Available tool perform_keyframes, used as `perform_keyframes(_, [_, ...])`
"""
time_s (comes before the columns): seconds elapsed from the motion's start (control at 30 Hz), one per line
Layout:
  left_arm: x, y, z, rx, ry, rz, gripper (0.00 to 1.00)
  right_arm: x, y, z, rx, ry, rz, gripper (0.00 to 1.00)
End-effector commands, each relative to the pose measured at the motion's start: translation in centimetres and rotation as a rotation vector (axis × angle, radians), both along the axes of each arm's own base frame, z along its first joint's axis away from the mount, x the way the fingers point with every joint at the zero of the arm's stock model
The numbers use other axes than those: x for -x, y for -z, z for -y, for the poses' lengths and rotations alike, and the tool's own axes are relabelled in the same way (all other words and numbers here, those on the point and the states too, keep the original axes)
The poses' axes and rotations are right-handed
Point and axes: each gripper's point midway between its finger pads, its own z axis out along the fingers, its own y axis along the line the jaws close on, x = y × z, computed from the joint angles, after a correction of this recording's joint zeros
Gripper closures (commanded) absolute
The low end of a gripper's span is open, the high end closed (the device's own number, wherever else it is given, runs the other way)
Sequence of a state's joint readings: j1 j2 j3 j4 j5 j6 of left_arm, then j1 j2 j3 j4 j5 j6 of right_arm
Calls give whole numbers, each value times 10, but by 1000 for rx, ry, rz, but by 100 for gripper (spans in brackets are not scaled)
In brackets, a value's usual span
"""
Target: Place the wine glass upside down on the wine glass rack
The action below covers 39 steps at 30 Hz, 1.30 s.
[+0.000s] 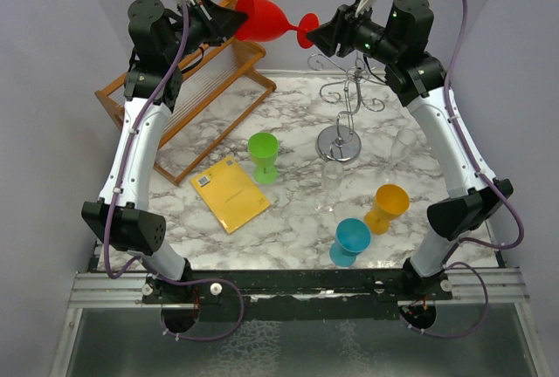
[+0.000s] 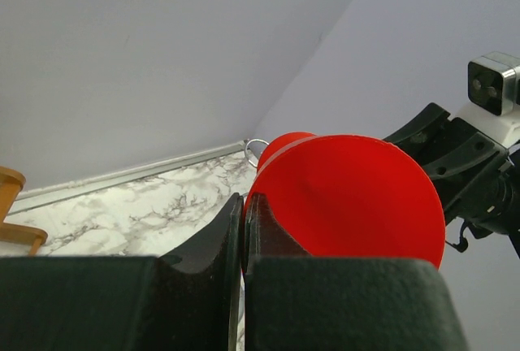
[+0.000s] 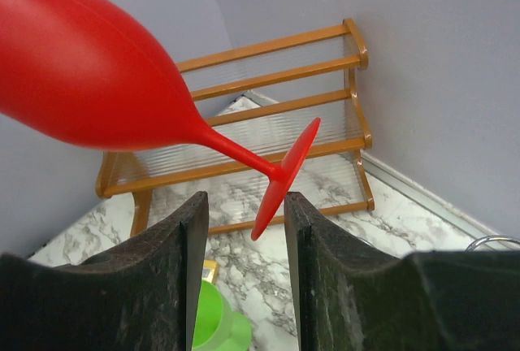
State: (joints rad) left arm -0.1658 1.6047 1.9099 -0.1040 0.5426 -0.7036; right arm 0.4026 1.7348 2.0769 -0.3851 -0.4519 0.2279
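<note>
The red wine glass [image 1: 262, 17] [image 3: 81, 67] hangs on its side high above the back of the table. My left gripper [image 1: 238, 17] [image 2: 244, 201] is shut on the rim of its bowl [image 2: 349, 197]. My right gripper [image 1: 316, 35] [image 3: 244, 201] faces it from the right. Its jaws stand apart, with the lower edge of the glass's round foot [image 3: 284, 176] between the fingers and a gap showing on both sides. The silver wire wine glass rack [image 1: 349, 98] stands below on its round shiny base [image 1: 339, 143], with nothing hanging on it.
A slatted wooden rack [image 1: 188, 106] [image 3: 268, 107] leans at the back left. On the marble top are a green cup [image 1: 263, 154] [image 3: 207, 318], a yellow booklet [image 1: 230, 192], two clear glasses [image 1: 332, 185] [image 1: 403, 143], an orange cup [image 1: 387, 207] and a blue cup [image 1: 350, 239].
</note>
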Motion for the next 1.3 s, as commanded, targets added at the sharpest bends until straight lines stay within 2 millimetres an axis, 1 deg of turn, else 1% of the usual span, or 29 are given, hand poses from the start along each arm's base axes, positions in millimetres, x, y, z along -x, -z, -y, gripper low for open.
perform_keyframes(0.0, [16, -20, 4, 19, 44, 62, 100, -15, -1, 2, -27, 82, -16, 63])
perform_keyframes(0.17, [17, -19, 6, 19, 51, 67, 100, -20, 9, 4, -30, 118, -54, 69])
perform_keyframes(0.3, [17, -18, 7, 18, 58, 68, 100, -24, 14, 5, -31, 136, -71, 76])
perform_keyframes(0.43, [18, -16, 8, 12, 62, 72, 100, -25, 14, 6, -34, 149, -76, 87])
perform_keyframes(0.5, [18, -14, 8, 5, 64, 75, 99, -27, 12, 10, -31, 171, -67, 97])
perform_keyframes(0.57, [18, -11, 8, 1, 64, 68, 94, -29, 10, 15, -25, 201, -53, 99])
perform_keyframes(0.73, [19, 0, 8, -21, 63, 46, 75, -32, -1, 29, 1, 268, 4, 99])
perform_keyframes(0.83, [21, 7, 5, -43, 56, 37, 60, -35, -5, 38, 24, 314, 38, 99])
perform_keyframes(0.93, [23, 14, -3, -71, 25, 25, 47, -39, -9, 51, 45, 359, 71, 99])
perform_keyframes(1.1, [26, 25, -24, -180, -52, 46, 34, -48, -17, 70, 133, 444, 173, 99])
perform_keyframes(1.27, [33, 37, -39, -304, -114, 71, 27, -58, -24, 85, 269, 517, 308, 99])
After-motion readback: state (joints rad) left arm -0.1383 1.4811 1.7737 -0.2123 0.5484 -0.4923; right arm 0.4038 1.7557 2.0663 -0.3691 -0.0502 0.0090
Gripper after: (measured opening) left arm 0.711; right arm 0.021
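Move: The red glass's foot is at the right fingertips, some 2 cm ahead, 1 cm left and 1 cm above; the glass lies sideways, its rim already held by the left hand, from which the foot is about 13 cm right, 1 cm ahead and 2 cm lower. From the right hand, the wine glass rack stands roughly 10 cm ahead and 9 cm right, its middle 28 cm below; the green goblet is level, 10 cm left, 38 cm down. Forward and slightly down by about 2 cm, the right hand brings its part-open fingers around the edge of the red glass's foot and pinches it shut. The left hand then opens wide, letting go of the rim, as it sinks about 4 cm and starts back and left; the right carries the glass some 5 cm rightward and 4 cm further forward towards the rack, turning clockwise about 20 degrees. ##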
